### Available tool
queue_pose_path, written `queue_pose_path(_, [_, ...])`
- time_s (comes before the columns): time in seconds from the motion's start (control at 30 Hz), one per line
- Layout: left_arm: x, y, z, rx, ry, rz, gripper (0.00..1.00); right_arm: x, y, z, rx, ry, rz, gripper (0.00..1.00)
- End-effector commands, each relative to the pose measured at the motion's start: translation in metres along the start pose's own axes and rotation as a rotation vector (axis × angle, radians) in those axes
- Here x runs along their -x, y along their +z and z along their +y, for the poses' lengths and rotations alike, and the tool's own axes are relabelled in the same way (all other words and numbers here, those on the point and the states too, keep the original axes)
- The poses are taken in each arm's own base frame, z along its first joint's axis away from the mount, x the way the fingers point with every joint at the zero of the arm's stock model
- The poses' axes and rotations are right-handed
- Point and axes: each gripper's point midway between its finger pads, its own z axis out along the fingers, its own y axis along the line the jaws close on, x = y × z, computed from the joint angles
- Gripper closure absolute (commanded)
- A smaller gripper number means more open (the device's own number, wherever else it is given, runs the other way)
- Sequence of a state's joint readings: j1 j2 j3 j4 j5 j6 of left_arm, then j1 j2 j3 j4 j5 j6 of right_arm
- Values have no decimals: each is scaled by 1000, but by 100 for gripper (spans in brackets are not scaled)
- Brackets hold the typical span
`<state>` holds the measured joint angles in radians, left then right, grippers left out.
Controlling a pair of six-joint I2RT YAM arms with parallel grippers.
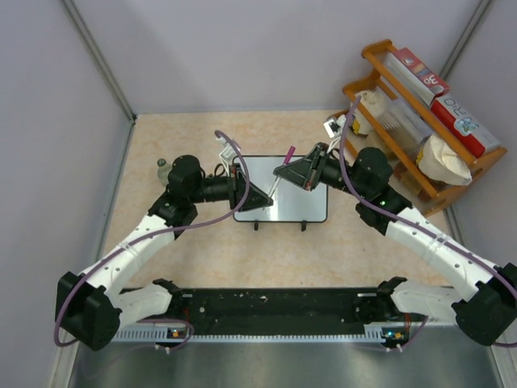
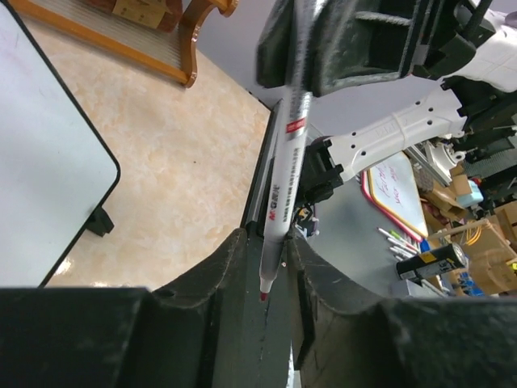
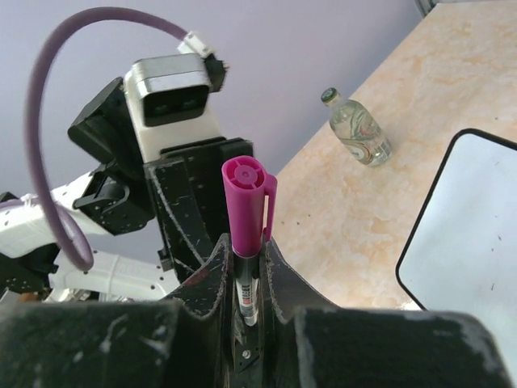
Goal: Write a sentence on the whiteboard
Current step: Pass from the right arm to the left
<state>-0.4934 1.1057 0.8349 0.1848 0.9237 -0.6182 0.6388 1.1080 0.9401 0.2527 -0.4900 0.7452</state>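
Observation:
The whiteboard (image 1: 283,202) lies mid-table, black-framed; its face shows no writing, so the sentence is not in view. It also shows in the left wrist view (image 2: 40,162) and the right wrist view (image 3: 477,234). My right gripper (image 1: 287,171) (image 3: 245,246) is shut on the marker (image 3: 246,206), which has its magenta cap on the rear end (image 1: 288,152). The marker (image 2: 283,178) slants down over the board's middle. Its bare magenta tip sits between the fingers of my left gripper (image 1: 258,200) (image 2: 266,238). Those jaws stand narrowly apart, with a small gap on one side.
A wooden rack (image 1: 420,137) with boxes and bags stands at the back right. A small glass bottle (image 1: 162,168) (image 3: 359,129) stands left of the board. Grey walls close in the table's left and back. A pink-framed board (image 2: 396,190) and loose pens lie off the table.

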Motion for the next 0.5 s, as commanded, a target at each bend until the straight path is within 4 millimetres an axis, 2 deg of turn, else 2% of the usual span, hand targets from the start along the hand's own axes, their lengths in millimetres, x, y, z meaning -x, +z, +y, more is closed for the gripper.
queue_pose_path(0.0, [5, 3, -4, -21, 46, -27, 90, 13, -1, 17, 44, -17, -54, 100])
queue_pose_path(0.03, [6, 2, -5, -22, 49, -31, 97, 14, -1, 16, 40, -17, -56, 100])
queue_pose_path(0.07, [7, 2, -5, -23, 50, -32, 100, 13, -1, 15, 35, -14, -53, 100])
queue_pose_path(0.17, [7, 1, -8, -30, 52, -29, 100, 9, -1, 12, 17, -17, -33, 99])
queue_pose_path(0.2, [8, 1, -9, -28, 60, -32, 100, 10, -3, 12, 13, -31, -35, 91])
queue_pose_path(0.23, [9, 0, -10, -26, 74, -32, 100, 10, -4, 11, 7, -37, -33, 69])
queue_pose_path(0.3, [9, -3, -10, -4, 76, -27, 100, 11, -8, 8, -27, -74, -25, 45])
queue_pose_path(0.33, [14, -4, -13, -1, 110, -27, 100, 13, -12, 10, -37, -93, -25, 23])
queue_pose_path(0.37, [15, -5, -15, 6, 123, -25, 100, 20, -14, 11, -56, -116, -40, 13])
queue_pose_path(0.4, [10, -7, -12, 25, 103, 3, 100, 18, -18, 6, -84, -144, -24, 5])
queue_pose_path(0.43, [15, -8, -17, 22, 124, 7, 100, 24, -24, 9, -90, -171, -39, 1])
queue_pose_path(0.47, [13, -9, -16, 34, 139, 25, 100, 28, -27, 11, -92, -185, -46, 1])
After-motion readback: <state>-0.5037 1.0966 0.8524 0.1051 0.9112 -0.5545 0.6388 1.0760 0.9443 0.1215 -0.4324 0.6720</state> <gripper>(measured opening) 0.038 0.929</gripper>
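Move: The marker slants in the air, still pinched just below its pink cap by my right fingers. Its middle is about 2 cm below, 1 back and 1 left of my right hand, and about 4 cm above, 2 ahead and 2 right of my left hand. My left fingers straddle its tip end, about 3 cm back, 3 left and 6 below the right hand. From my left hand the whiteboard is some 13 cm ahead, 4 right and 26 below; the glass bottle is 17 ahead, 26 left. I shut my left fingers on the marker just above its writing tip and hold that hand almost in place, shifting under 1 cm. Once that pinch is closed I open my right fingers nearly all the way, letting go of the barrel, and ease the right hand about 1.5 cm down and 1 cm to its right, with its jaws still around the marker. ##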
